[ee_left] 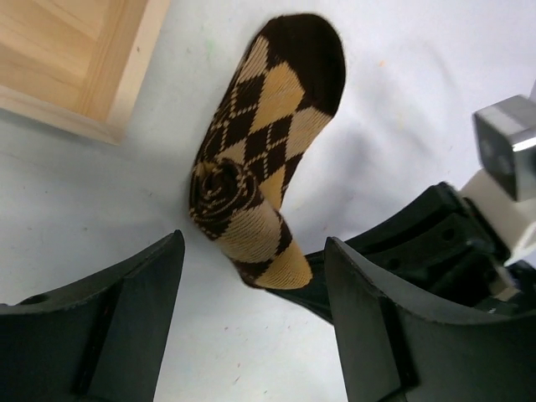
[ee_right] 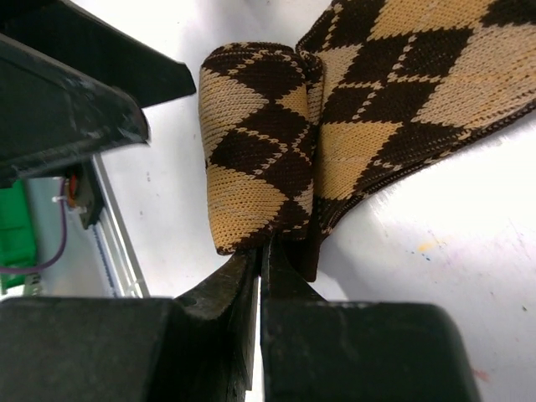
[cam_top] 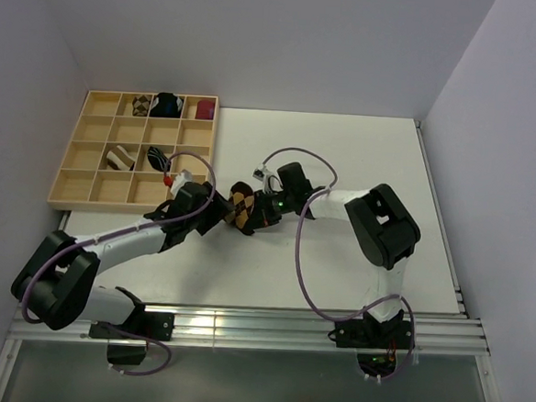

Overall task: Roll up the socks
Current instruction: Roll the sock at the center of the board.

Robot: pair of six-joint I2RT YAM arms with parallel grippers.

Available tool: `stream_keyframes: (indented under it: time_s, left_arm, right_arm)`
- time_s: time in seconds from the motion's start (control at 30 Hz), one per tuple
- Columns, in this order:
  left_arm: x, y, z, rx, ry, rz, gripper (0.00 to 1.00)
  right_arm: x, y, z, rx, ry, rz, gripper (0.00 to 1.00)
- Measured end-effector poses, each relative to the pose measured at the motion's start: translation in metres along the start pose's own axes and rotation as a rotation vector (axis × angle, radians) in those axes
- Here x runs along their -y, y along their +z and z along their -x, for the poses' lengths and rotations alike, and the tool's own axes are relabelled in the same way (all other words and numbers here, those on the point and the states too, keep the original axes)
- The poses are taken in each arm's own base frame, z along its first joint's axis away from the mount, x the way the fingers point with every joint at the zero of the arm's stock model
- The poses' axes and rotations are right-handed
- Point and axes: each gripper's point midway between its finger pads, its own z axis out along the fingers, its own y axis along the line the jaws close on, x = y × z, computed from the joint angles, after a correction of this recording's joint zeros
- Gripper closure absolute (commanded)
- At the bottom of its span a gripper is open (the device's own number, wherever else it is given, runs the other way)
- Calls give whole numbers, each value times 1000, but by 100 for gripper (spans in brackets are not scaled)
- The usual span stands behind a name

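Observation:
A brown-and-tan argyle sock (cam_top: 241,206) lies on the white table, partly rolled. In the left wrist view its roll (ee_left: 228,194) sits near me and the flat toe end (ee_left: 293,75) points away. My right gripper (ee_right: 263,251) is shut on the roll's lower edge (ee_right: 255,151). The left gripper (ee_left: 255,285) stands open just short of the roll, its fingers (ee_left: 126,318) on either side and touching nothing. In the top view the left gripper (cam_top: 219,214) and the right gripper (cam_top: 260,211) face each other across the sock.
A wooden compartment tray (cam_top: 102,205) stands at the back left, its corner (ee_left: 75,59) close to the sock. It holds a cream-and-brown striped bundle (cam_top: 119,158), a black striped one (cam_top: 160,159), an argyle one (cam_top: 141,105), a black-and-blue one (cam_top: 169,105) and a maroon one (cam_top: 203,110).

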Motion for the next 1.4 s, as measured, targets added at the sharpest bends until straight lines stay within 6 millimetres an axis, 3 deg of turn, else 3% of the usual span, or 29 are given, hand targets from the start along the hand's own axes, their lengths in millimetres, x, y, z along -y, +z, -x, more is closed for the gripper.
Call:
stream_keyframes:
  time_s: [0.33, 0.5, 0.7, 0.83, 0.93, 1.13, 1.4]
  left_arm:
    - [3, 4, 12, 74, -52, -14, 35]
    - [-1, 5, 17, 89, 1, 25, 39]
    - [33, 18, 45, 117, 92, 3, 46]
    - [55, 39, 55, 103, 162, 0, 50]
    - [52, 60, 47, 52, 207, 31, 53]
    - [12, 90, 13, -92, 254, 143, 57]
    - [19, 94, 3, -131, 288, 114, 58]
  right_arm:
    - [-1, 3, 1, -47, 71, 49, 100]
    - [0, 2, -2, -64, 78, 43, 100]
    - [0, 1, -3, -71, 70, 41, 100]
    - [0, 1, -3, -73, 69, 40, 100]
    - [1, 1, -3, -74, 65, 39, 100]
    - [0, 0, -4, -75, 52, 38, 100]
    - [-1, -2, -6, -86, 46, 38, 100]
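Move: The argyle sock's flat, unrolled end is what my left hand goes for: its middle lies about 7 cm ahead, 4 cm to the right and 6 cm below. The rolled part is some 2 cm ahead and 5 cm right of that hand, and the wooden tray's near right corner about 2 cm ahead and 4 cm left. From my right hand, which has the roll pinched at its fingertips, the flat end lies 6 cm ahead and 3 cm left. After a slow start I swing my left hand up and forward about 9 cm, past the rolled part, then drop it some 8 cm onto the sock's flat end, easing right about 4 cm as it comes down. Its fingers narrow from wide to less than half open as the wrist turns some 15 degrees clockwise with its left side rising. My right hand stays put, shut on the roll. ##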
